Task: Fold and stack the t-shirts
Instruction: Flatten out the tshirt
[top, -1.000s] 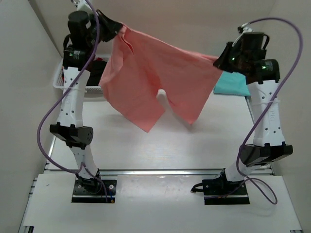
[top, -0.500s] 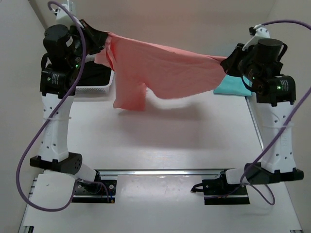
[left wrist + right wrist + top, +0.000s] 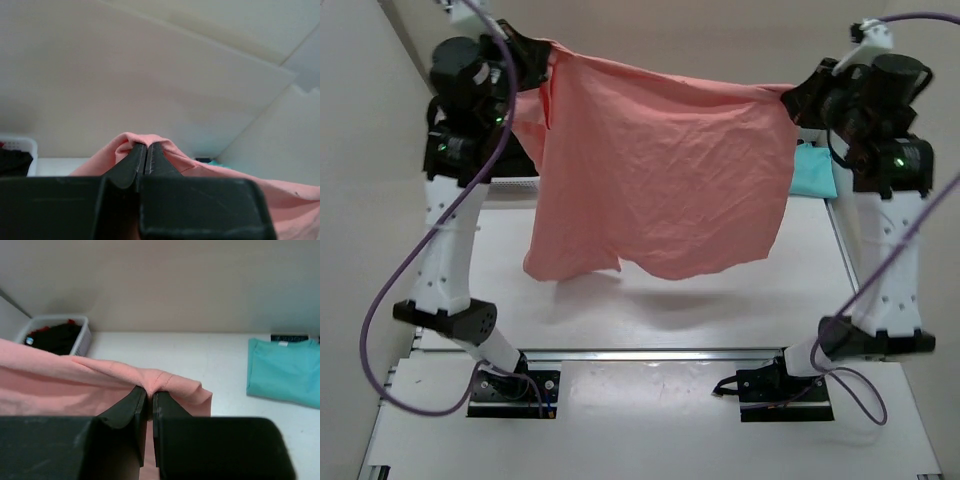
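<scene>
A large salmon-pink t-shirt (image 3: 665, 170) hangs spread in the air between both arms, its lower edge above the table. My left gripper (image 3: 548, 52) is shut on its upper left edge, the cloth bunched over the fingertips (image 3: 146, 147). My right gripper (image 3: 798, 95) is shut on the upper right edge, the hem pinched at its tips (image 3: 150, 390). A folded teal t-shirt (image 3: 285, 371) (image 3: 813, 170) lies flat on the table at the far right, partly hidden behind the right arm. Black and red t-shirts (image 3: 55, 336) sit in the basket.
A white mesh basket (image 3: 84, 335) stands at the far left of the table, mostly hidden behind the left arm in the top view. Pale walls close in the table on the left, back and right. The white table (image 3: 680, 310) lies beneath the hanging shirt.
Both arms have raised and spread the pink shirt. It was bunched and swinging between them; now it hangs open as a wide flat sheet facing the camera.
</scene>
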Controlling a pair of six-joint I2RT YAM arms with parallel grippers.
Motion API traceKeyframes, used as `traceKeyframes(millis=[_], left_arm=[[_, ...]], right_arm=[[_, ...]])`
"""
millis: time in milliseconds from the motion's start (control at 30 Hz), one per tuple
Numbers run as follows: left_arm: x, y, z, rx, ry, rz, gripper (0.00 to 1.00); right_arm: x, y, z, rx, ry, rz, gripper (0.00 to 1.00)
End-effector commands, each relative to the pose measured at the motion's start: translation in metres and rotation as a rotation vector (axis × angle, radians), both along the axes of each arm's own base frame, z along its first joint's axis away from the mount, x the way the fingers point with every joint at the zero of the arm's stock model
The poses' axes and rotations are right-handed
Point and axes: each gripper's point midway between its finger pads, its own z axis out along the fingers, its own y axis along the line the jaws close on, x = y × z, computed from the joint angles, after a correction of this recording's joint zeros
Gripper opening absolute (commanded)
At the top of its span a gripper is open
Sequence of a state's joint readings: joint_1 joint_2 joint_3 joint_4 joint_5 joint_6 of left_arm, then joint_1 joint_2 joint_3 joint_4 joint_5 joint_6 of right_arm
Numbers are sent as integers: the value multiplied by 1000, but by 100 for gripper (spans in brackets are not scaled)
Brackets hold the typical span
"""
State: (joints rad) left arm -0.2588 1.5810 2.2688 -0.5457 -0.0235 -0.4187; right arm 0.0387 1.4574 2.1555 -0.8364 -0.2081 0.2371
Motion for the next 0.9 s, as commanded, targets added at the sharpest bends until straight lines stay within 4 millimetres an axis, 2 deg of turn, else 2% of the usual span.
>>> traceKeyframes(millis=[0,33,67,100,200,233,267,333,367,400,433,467,500,533,567,600,633,667,700,733,767,800,833,867], left_arm=[[53,-4,-58,84,125,81,0],[64,-5,-70,91,156,89,0],[77,-6,-83,102,182,92,0],[84,-10,-87,114,189,88,0],[87,0,-59,130,107,133,0],[85,2,-54,139,92,147,0],[84,7,-48,154,69,163,0],[68,26,-23,158,13,205,0],[66,31,-19,152,2,221,0],[52,37,3,144,-57,239,0],[39,43,18,141,-99,259,0],[33,43,22,147,-114,265,0],[23,42,25,161,-119,265,0],[9,43,29,164,-121,271,0],[11,39,14,184,-82,262,0],[2,39,-2,195,-35,254,0],[-17,42,1,174,-46,247,0],[-23,40,-23,173,-1,232,0],[-31,38,-50,159,47,211,0],[-25,33,-98,183,140,194,0],[-41,33,-98,132,131,183,1],[-38,30,-146,155,227,174,1],[-46,26,-182,141,297,140,1],[-57,26,-195,103,328,121,3]], right_arm=[[57,6,-57,-24,142,11,0],[71,7,-73,-35,175,11,0],[80,10,-74,-44,172,14,0],[83,11,-66,-44,152,17,0],[101,6,-52,-5,115,6,0],[97,9,-39,2,91,24,0],[98,9,-39,1,94,26,0],[92,8,-16,-10,25,22,0],[84,7,-1,-11,-20,20,0],[75,6,7,-15,-43,19,0],[76,4,4,-11,-44,16,0],[69,3,6,2,-50,22,0],[63,-7,8,10,-48,-2,0],[64,-7,-9,16,4,0,1],[62,-7,-29,6,62,0,0],[52,-8,-36,2,88,-3,0],[47,-8,-53,5,132,-5,0],[46,-7,-86,11,218,-2,0],[42,-15,-111,18,277,-14,0],[37,-14,-123,24,307,-17,0],[31,-12,-155,28,385,-7,0],[23,-10,-184,26,453,4,0],[17,-8,-198,34,492,10,0],[9,-10,-230,45,578,6,0]])
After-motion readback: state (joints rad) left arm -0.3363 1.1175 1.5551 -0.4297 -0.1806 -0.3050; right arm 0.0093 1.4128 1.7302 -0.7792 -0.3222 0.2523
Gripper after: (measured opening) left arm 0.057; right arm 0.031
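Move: Both hands grip the pink t-shirt high over the table. Its open middle lies about level in reach with them: some 15 cm to the right of the left hand and 57 cm below, about 25 cm to the left of the right hand and 50 cm below. The basket is roughly 28 cm ahead of the left hand and 23 cm left; the teal t-shirt is about 28 cm ahead of the right hand and 16 cm right. Both closed grippers keep pinching the t-shirt's edge and snap it: together they swing about 12 cm forward and 15 cm down, fingers tipping down, then whip back while rising and levelling. Both sink again at the end, the left hand still drawing back hard, the right slowing its pull and tipping down afresh. ##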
